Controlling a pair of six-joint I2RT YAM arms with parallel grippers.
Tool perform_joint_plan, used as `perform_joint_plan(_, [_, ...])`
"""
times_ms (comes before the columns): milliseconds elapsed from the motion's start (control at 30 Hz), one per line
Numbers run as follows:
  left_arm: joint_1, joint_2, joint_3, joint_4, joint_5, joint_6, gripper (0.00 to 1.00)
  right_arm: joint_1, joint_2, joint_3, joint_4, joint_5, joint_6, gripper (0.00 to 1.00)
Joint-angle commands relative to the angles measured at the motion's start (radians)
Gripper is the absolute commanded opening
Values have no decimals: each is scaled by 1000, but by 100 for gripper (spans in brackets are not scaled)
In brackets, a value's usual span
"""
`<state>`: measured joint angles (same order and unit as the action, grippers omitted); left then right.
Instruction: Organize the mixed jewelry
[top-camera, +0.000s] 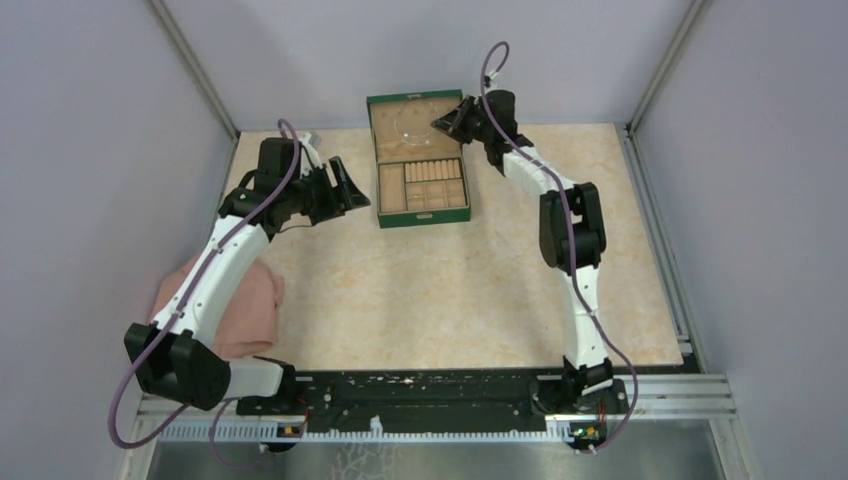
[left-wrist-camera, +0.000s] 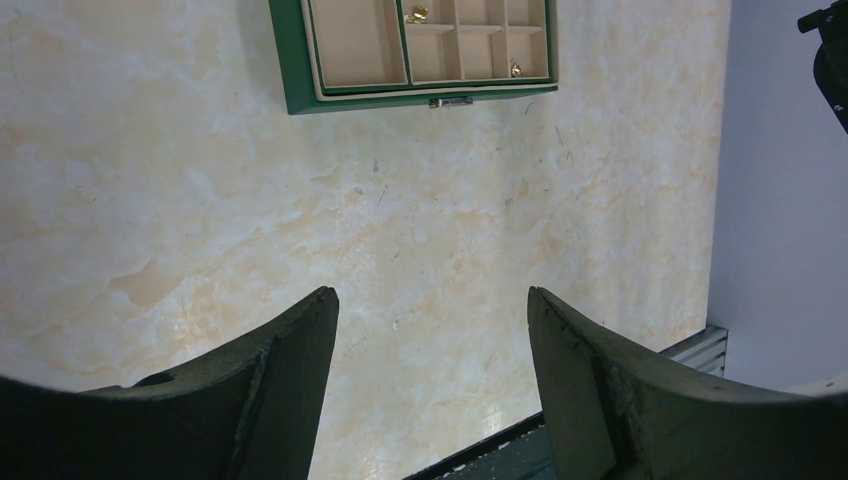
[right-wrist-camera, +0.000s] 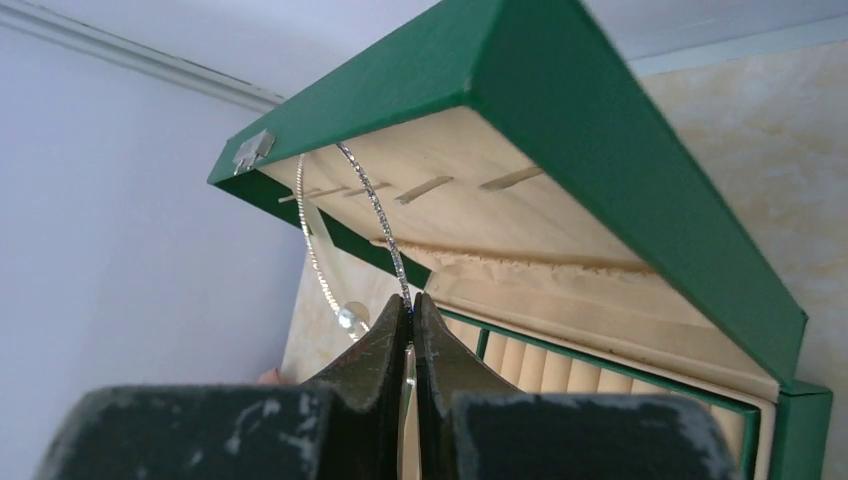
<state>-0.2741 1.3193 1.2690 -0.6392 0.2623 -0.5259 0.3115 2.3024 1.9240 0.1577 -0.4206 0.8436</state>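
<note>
The green box (top-camera: 424, 219) stands open at the back of the table, its lid (right-wrist-camera: 580, 110) raised. My right gripper (right-wrist-camera: 411, 300) is shut on a thin silvery chain loop (right-wrist-camera: 375, 205), which arcs up against the lid's beige lining and carries a small bead (right-wrist-camera: 350, 318). From above, the right gripper (top-camera: 446, 121) sits at the lid's right edge. A gold piece (left-wrist-camera: 417, 14) and another small one (left-wrist-camera: 516, 70) lie in the box's compartments. My left gripper (left-wrist-camera: 432, 292) hangs open and empty over bare table; from above, the left gripper (top-camera: 352, 186) is just left of the box.
A pink cloth (top-camera: 240, 310) lies at the table's left edge under the left arm. Grey walls close in the back and both sides. A row of beige ring rolls (top-camera: 435, 170) fills part of the box.
</note>
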Motion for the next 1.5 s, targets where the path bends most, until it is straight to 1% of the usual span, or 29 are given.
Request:
perform_joint_plan(0, [3,-18,-2,-1,-11,7,75,-18,-7,-17,92,-2,23,0])
perform_joint_plan(133, [3,-10,0,0,-6,7,75,-18,-1,-23,105,-4,27,0])
perform_joint_plan(333, [3,-11,-4,-2,-8,6,75,-20,41,13,92,-40,34,0])
perform_joint_plan(833, [3,-7,-22,12,5,-8,75,-20,19,-53,115,-26,31,0])
perform_joint_plan(867, [3,-8,-23,14,6,-8,75,-20,18,-58,119,-27,32,2])
perform_joint_plan(967, [3,-20,-29,31,13,-12,76,-20,5,-84,132,-22,32,23])
perform_joint_plan(1033, [3,-25,-30,38,10,-18,76,-20,-8,-99,133,-13,25,32])
perform_joint_plan(1200, [3,-7,-7,31,8,-10,76,-21,-36,-119,114,-13,0,40])
perform_joint_plan(1300, [3,25,46,61,-16,15,76,-25,-92,-172,95,-14,-31,44])
perform_joint_plan(1367, [3,95,139,55,-38,27,76,-34,-157,-232,85,-15,-55,48])
perform_joint_plan(1467, [3,256,351,7,-51,36,76,-57,-277,-323,38,-3,-124,54])
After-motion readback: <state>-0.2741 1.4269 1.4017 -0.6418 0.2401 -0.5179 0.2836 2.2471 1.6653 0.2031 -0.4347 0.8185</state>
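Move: The right hand, shut on the lower part of the necklace, is in front of the open lid; the middle hooks lie about 3 cm ahead, 4 cm to its left and 2 cm higher. Below it, the ring rolls lie some 4 cm back, 1 cm left and 14 cm down; the long compartment is about 8 cm back, 9 cm left and 16 cm down. From the left hand, those hooks are roughly 23 cm ahead, 11 cm right and about level. Keeping its pinch on the necklace, the right hand edges about 1 cm right and sinks some 4 cm along the inside of the lid to lay the chain over the hooks, pauses briefly, then opens to about half and lets go while sinking about 3 cm more. Its fingertips tip slightly farther down, and it finishes by drawing roughly 3 cm back and a little right, away from the hooks, while the empty, open left hand only at the very end starts forward and slightly up, some 3 cm. ##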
